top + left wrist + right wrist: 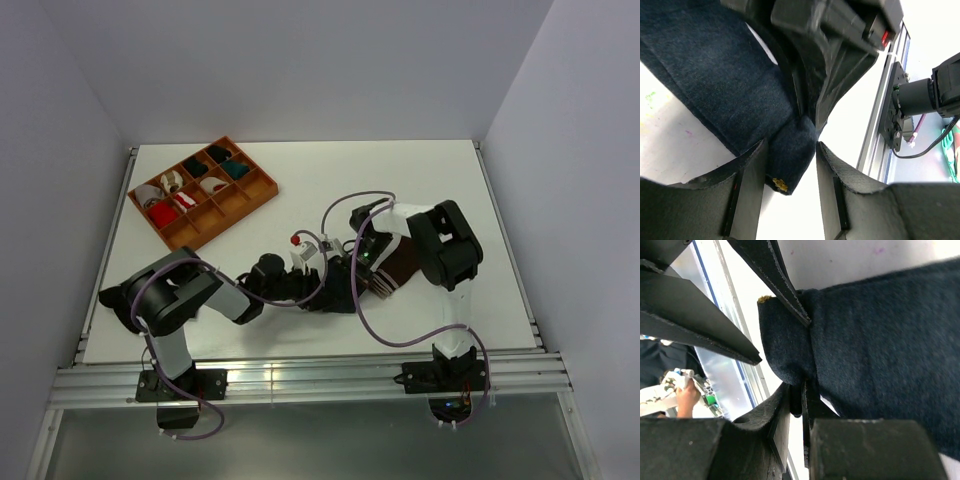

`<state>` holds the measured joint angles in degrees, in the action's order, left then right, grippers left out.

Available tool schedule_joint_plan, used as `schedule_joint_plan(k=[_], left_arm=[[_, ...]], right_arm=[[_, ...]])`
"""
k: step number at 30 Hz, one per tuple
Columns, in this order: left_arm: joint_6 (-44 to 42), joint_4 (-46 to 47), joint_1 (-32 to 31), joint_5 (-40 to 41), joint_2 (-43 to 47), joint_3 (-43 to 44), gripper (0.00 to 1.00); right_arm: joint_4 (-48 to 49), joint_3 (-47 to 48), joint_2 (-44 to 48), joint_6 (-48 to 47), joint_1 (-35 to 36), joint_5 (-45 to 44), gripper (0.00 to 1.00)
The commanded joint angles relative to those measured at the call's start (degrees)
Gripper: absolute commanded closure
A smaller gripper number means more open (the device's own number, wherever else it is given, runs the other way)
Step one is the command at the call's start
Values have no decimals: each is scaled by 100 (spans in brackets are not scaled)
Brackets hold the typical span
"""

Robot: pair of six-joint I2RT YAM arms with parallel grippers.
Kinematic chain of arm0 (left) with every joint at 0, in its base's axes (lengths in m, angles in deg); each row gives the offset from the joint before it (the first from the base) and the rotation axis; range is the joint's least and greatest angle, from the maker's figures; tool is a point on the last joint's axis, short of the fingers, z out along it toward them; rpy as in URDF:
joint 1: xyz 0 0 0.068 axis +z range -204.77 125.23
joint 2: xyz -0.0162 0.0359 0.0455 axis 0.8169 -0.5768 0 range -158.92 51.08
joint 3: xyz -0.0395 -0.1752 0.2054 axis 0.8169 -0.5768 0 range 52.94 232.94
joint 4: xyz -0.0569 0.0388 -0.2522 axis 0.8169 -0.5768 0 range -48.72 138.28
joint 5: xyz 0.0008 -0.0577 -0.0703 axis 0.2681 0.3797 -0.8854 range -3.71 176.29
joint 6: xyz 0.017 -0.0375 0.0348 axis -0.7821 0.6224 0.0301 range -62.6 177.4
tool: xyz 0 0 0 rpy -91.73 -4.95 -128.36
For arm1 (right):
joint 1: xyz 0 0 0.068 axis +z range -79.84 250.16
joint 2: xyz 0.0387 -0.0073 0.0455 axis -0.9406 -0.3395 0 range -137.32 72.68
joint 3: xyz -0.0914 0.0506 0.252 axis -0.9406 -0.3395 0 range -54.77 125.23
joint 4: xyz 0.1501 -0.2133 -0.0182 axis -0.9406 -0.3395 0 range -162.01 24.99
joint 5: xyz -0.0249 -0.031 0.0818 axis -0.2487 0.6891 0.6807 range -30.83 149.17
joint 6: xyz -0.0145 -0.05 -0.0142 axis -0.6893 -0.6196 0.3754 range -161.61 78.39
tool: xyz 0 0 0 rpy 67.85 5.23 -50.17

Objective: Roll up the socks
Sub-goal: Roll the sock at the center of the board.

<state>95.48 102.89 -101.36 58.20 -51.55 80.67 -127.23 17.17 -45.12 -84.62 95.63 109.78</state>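
The dark navy sock lies mid-table between both grippers. The brown sock with pale stripes lies just right of it, partly under the right arm. My left gripper has the navy sock's folded toe end between its fingertips, touching both. My right gripper is pinched on a thin layer of the navy sock right beside that fold. In the top view the left gripper and the right gripper meet over the sock.
An orange divided tray with small coloured bundles stands at the back left. The aluminium rail runs along the table's near edge, close in front of the grippers. White walls enclose the table on three sides.
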Motion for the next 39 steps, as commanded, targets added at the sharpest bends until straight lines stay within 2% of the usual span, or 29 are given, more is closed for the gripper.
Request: schedule_joint_plan(k=[1, 20, 23, 26, 29, 30, 31, 35, 37, 39], left_arm=[[-135, 129, -26, -293, -90, 93, 52], [296, 358, -193, -267, -170, -101, 59], [340, 183, -245, -179, -213, -5, 63], [419, -20, -307, -73, -284, 145, 71], [542, -389, -368, 120, -337, 268, 92], [586, -520, -412, 233, -328, 286, 96], [690, -669, -421, 322, -345, 356, 100], [1095, -1100, -439, 586, -459, 426, 100], [1436, -1688, -439, 709, -556, 575, 100], [1788, -1918, -439, 666, -626, 629, 100]], right_arm=[[201, -14, -129, 90, -139, -394, 84], [1026, -339, 46, 758, -315, -1220, 86], [1106, -400, 73, 811, -315, -1317, 86], [1229, -444, 134, 881, -315, -1404, 86], [1396, -523, 292, 987, -315, -1571, 86], [1414, -523, 327, 987, -315, -1580, 86], [1431, -523, 406, 978, -315, -1598, 84], [1546, -602, 652, 987, -315, -1607, 73], [1633, -707, 854, 961, -315, -1598, 64], [1704, -778, 1073, 917, -315, -1659, 60]])
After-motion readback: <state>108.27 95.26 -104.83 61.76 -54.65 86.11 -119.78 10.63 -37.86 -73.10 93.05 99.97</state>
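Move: My left hand waits open around the left part of the dark blue sock's rolled end, whose middle is about 3 cm to the right and 1 cm lower. My right hand already pinches that end, roughly at its middle. The flat part of the sock lies some 6 cm ahead and 5 cm to the right of my left hand; the brown sock is about 9 cm ahead and 20 cm to the right of it. I hand the rolled end over from right to left: my left hand eases about 1 cm back, then shuts its fingers on the fold while sliding some 2 cm to the right and sinking slightly. My right hand keeps its pinch as it drifts about 3 cm to the right and turns some 15 degrees, opening only once the left has closed. ##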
